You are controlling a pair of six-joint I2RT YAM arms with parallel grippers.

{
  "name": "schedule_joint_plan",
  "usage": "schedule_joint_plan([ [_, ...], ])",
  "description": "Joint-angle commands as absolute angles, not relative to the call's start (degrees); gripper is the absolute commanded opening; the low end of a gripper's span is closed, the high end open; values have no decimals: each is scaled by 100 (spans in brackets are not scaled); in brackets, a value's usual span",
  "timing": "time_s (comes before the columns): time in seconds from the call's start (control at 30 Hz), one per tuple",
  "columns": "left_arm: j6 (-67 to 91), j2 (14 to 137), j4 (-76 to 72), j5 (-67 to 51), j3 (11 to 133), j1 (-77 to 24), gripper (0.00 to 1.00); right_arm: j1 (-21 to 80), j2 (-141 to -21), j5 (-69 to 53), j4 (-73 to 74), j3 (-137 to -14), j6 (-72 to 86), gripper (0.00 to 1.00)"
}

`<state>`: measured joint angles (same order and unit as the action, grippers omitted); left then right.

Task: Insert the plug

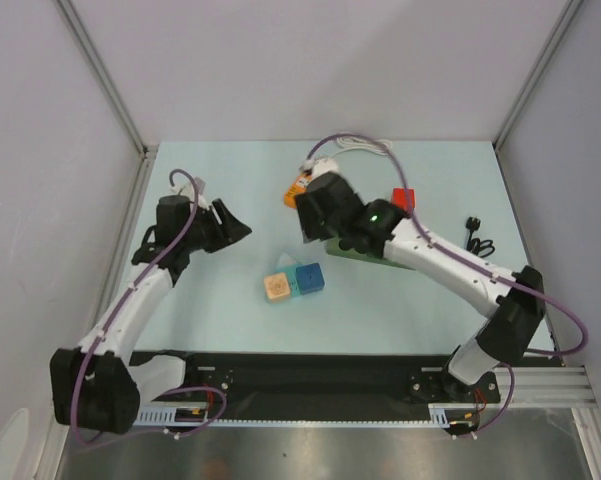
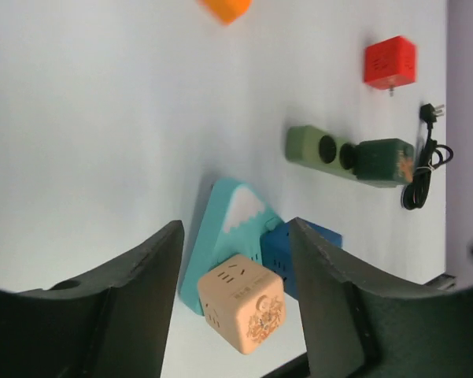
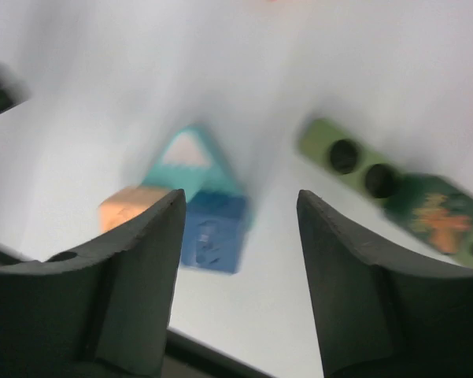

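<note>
A peach cube socket (image 2: pixel 240 311) and a blue cube (image 2: pixel 277 256) sit against a teal triangular power strip (image 2: pixel 224 228) mid-table. From above they show as the peach cube (image 1: pixel 277 289) and the blue cube (image 1: pixel 312 283). My left gripper (image 2: pixel 236 228) hovers left of them, open and empty, seen from above as the left gripper (image 1: pixel 242 230). The right gripper (image 3: pixel 240 197) hangs above them, open with nothing between its fingers. A green power strip (image 2: pixel 311 146) carries a dark green cube (image 2: pixel 386 161). A black cord with a plug (image 2: pixel 425 157) lies at the right.
A red cube (image 1: pixel 404 198) and an orange power strip (image 1: pixel 295 192) lie further back. A white cable (image 1: pixel 360 143) rests by the rear wall. My right arm covers part of the green strip (image 1: pixel 355 252). Side walls close in the table.
</note>
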<state>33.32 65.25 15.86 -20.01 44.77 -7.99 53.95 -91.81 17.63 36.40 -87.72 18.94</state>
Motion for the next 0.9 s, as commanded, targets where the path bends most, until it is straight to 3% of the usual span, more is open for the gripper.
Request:
schedule_joint_plan([
  [0.0, 2351, 5969, 1897, -1882, 5079, -984, 63, 4485, -8991, 1880, 4087, -8921, 1872, 65],
  [0.07, 2119, 5985, 2354, -1488, 5492, -1300, 76, 3799, -9105, 1750, 4061, -8921, 1837, 78],
  [0.1, 2014, 6020, 2495, -1364, 5650, -1370, 78, 3588, -9158, 1505, 4017, -8938, 1785, 84],
  [0.13, 1987, 6021, 2505, -1406, 5695, -1458, 79, 3160, -9245, 1416, 3947, -8982, 1749, 96],
  [0.17, 1995, 6021, 2522, -1432, 5721, -1468, 80, 2981, -9464, 1372, 3911, -9026, 1732, 99],
  [0.27, 2074, 6108, 2522, -1486, 5862, -1573, 84, 2314, -10078, 1187, 3885, -9350, 1714, 100],
  [0.53, 2135, 6996, 2593, -1766, 6460, -1626, 96, 1705, -11539, 1388, 3920, -10405, 1301, 99],
  [0.87, 2074, 7549, 2470, -1863, 6653, -1635, 93, 1441, -12541, 2126, 3937, -11030, 756, 100],
])
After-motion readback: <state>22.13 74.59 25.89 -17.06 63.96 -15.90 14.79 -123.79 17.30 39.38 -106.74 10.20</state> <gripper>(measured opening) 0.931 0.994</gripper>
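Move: The red plug lies about 22 cm ahead of the right hand, 27 cm to its right and 18 cm below. The green strip's middle is 8 cm ahead, 19 cm right and 19 cm below; the green cube on it is 8 cm ahead, 21 cm right and 15 cm down. The black plug lies some 18 cm to the right of the red plug and 7 cm nearer. From the left hand the red plug is roughly 17 cm ahead, 42 cm right and 11 cm lower. The red plug is approached by the right hand, which sweeps fast, right and forward over the green strip's left end, then sinks about 14 cm while slowing just above the plug. Its wrist turns some 30 degrees clockwise and its half-open fingers spread wide, touching nothing. The left hand rises, settles partly back, shifts slightly right and forward, and opens further. ##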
